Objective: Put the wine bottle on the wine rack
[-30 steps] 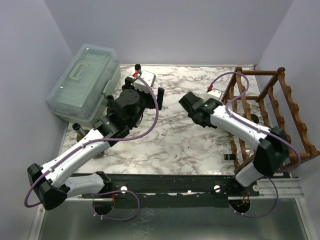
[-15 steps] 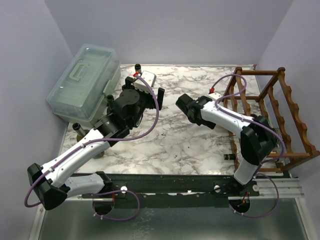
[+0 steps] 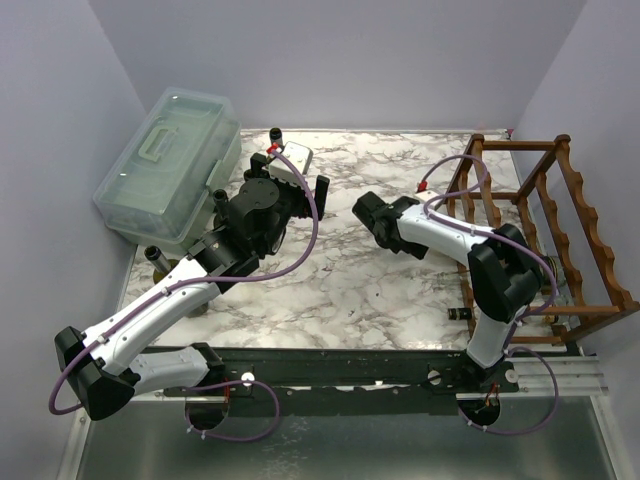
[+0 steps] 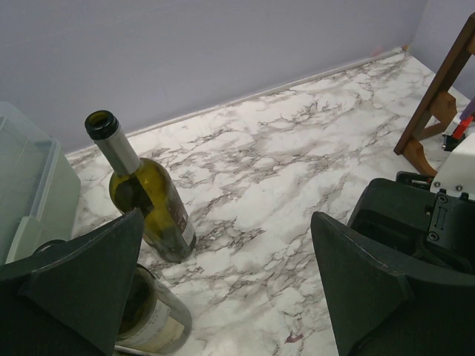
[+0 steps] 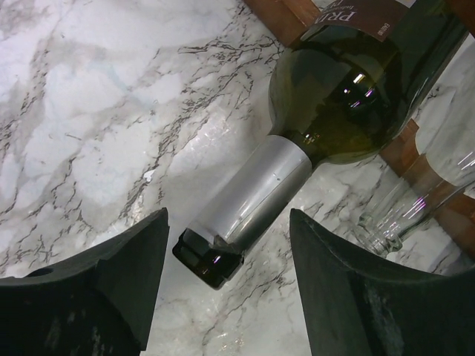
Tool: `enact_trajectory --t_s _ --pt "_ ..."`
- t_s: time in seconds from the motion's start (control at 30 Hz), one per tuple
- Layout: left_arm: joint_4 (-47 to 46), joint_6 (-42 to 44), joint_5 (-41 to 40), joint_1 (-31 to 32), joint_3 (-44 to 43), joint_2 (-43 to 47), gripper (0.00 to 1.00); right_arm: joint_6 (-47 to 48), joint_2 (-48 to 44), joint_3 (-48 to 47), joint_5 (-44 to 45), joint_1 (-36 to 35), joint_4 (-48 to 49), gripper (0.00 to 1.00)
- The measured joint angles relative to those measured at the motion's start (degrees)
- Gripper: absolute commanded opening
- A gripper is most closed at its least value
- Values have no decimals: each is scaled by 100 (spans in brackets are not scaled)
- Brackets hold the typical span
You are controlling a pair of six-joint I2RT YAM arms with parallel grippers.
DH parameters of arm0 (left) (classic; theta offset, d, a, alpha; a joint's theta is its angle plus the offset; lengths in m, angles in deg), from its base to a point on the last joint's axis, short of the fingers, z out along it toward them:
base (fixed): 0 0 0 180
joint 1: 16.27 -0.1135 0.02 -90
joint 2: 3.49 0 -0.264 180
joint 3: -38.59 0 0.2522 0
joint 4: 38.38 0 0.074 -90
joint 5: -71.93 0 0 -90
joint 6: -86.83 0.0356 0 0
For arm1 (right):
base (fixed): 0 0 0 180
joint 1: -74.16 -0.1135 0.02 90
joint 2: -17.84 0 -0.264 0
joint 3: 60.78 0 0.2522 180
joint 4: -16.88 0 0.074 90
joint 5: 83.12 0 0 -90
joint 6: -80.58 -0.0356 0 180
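Note:
The reddish-brown wine rack (image 3: 560,215) stands at the table's right edge. A dark green wine bottle (image 5: 345,89) lies on its side in the bottom tier, and its silver-foiled neck (image 5: 245,200) sticks out over the marble; the neck tip is hidden under my right gripper in the top view (image 3: 458,314). My right gripper (image 5: 228,222) is closing around that neck. My left gripper (image 4: 226,222) is open and empty over the marble. An upright green bottle (image 4: 145,193) stands ahead of it to the left, and another bottle (image 4: 148,319) stands under its left finger.
A translucent lidded plastic box (image 3: 170,175) sits at the back left, with bottle tops around it (image 3: 155,255). A clear glass (image 5: 401,204) lies beside the racked bottle. The right arm's elbow (image 3: 505,265) is raised in front of the rack.
The right arm has reached down to the bottle's neck: its elbow rose and moved left and its wrist shifted a little left. The left arm has not moved.

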Motion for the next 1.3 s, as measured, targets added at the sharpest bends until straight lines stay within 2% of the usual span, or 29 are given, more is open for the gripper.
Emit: enact_trajectory --t_s 0.2,0.37,0.53,0.7,1.3 --pt "-2 7 0 0 0 -2 95 101 0 155 7 72 245 55" --pt "0 35 -2 0 0 -2 95 103 0 354 2 114 387 41" --pt "0 68 -2 0 0 -2 95 13 85 468 26 122 367 19" --pt "0 83 -2 0 0 -2 95 -223 295 466 109 122 328 1" --pt "0 87 -2 0 0 -2 95 -1928 876 90 221 365 -413 1"
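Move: The neck end of the wine bottle on the rack lies nearly straight below the right hand, about 4 cm down and 3 cm to its right. The rack's near rail is some 8 cm right, level fore and aft; the clear bottle's neck end is roughly 9 cm right and 7 cm back. From the left hand, the wine bottle's neck end is about 31 cm right, 2 cm ahead and 31 cm down. Right hand sinks about 5 cm, drifting right and turning clockwise some 15 degrees, while its fingers pinch the neck. ##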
